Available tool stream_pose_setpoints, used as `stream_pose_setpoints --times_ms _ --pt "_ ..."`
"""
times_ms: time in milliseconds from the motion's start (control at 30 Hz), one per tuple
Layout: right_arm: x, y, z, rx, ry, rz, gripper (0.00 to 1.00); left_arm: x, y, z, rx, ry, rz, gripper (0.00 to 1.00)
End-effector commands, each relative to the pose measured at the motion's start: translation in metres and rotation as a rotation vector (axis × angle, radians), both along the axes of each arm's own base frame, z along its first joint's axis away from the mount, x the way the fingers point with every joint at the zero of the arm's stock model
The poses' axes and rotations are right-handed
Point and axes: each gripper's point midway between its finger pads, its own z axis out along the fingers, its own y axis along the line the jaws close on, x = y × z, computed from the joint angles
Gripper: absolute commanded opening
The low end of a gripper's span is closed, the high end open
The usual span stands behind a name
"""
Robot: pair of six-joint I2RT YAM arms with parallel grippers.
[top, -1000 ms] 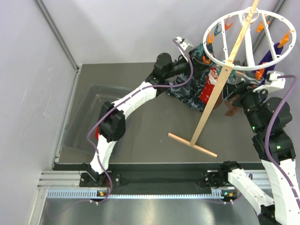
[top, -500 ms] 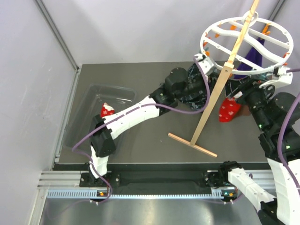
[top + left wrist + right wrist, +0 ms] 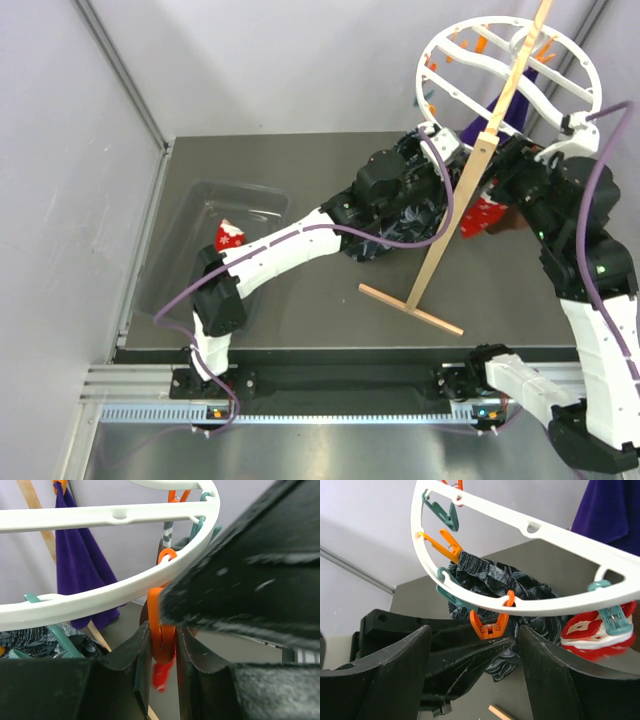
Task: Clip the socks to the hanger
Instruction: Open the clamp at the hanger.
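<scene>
The white ring hanger point(image 3: 505, 75) hangs tilted on its slanted wooden pole point(image 3: 460, 200). My left gripper point(image 3: 162, 635) is shut on an orange clip point(image 3: 161, 630) under the ring's rim point(image 3: 100, 517). In the right wrist view that clip point(image 3: 490, 625) sits just above the left fingers. My right gripper point(image 3: 475, 630) is wide open and empty beside it. A red snowflake sock point(image 3: 600, 635) hangs from a teal clip point(image 3: 610, 612); it also shows in the top view point(image 3: 485, 215). Another red sock point(image 3: 230, 236) lies in the bin. A dark brown sock point(image 3: 510, 222) shows beside the hanging one.
A clear plastic bin point(image 3: 180, 240) stands at the left. A dark-blue patterned cloth point(image 3: 400, 215) lies under the left arm. A purple sock point(image 3: 612, 510) hangs from the ring's far side. The stand's wooden foot point(image 3: 410, 308) lies mid-table. Grey walls close in on the left and back.
The left arm swung to the right at the ring and closed on the orange clip. The ring tilted and shifted left. The right arm moved up-left.
</scene>
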Motion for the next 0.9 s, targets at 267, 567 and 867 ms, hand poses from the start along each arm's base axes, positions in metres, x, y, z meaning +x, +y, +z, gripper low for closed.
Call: stream_pose_setpoints --times_ms 267,567,867 --pt "0.019 0.015 0.003 0.068 -0.021 0.055 0.58 -0.011 0.017 0.029 -0.052 -0.058 0.005 0.0" --pt "0.027 0.016 -0.004 0.059 -0.026 0.053 0.47 -0.014 0.019 0.033 -0.061 -0.062 -0.004 0.0" --pt "0.033 0.011 -0.007 0.025 -0.034 0.029 0.27 -0.016 0.017 0.03 -0.059 -0.032 -0.021 0.0"
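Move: The orange clamp hangs just below the white hanger rim, already between the left hand's fingertips. From the right hand's open fingers the clamp lies about 3 cm ahead, 1 cm left and 2 cm lower. The red sock hangs some 3 cm ahead of the right hand, 7 cm to its right and 8 cm below; a green clip sits roughly 9 cm ahead and 4 cm left, with dark cloth about 10 cm ahead, 4 cm left and 10 cm lower. The orange clamp stays pinched in the left fingertips, that hand shifting by barely a centimetre, while the right hand comes forward and down to it, roughly 3 cm each way and slightly left. The right fingers bring their tips around the clamp's sides just under the rim and close from wide to about a third open, without a squeeze clearly visible yet. ##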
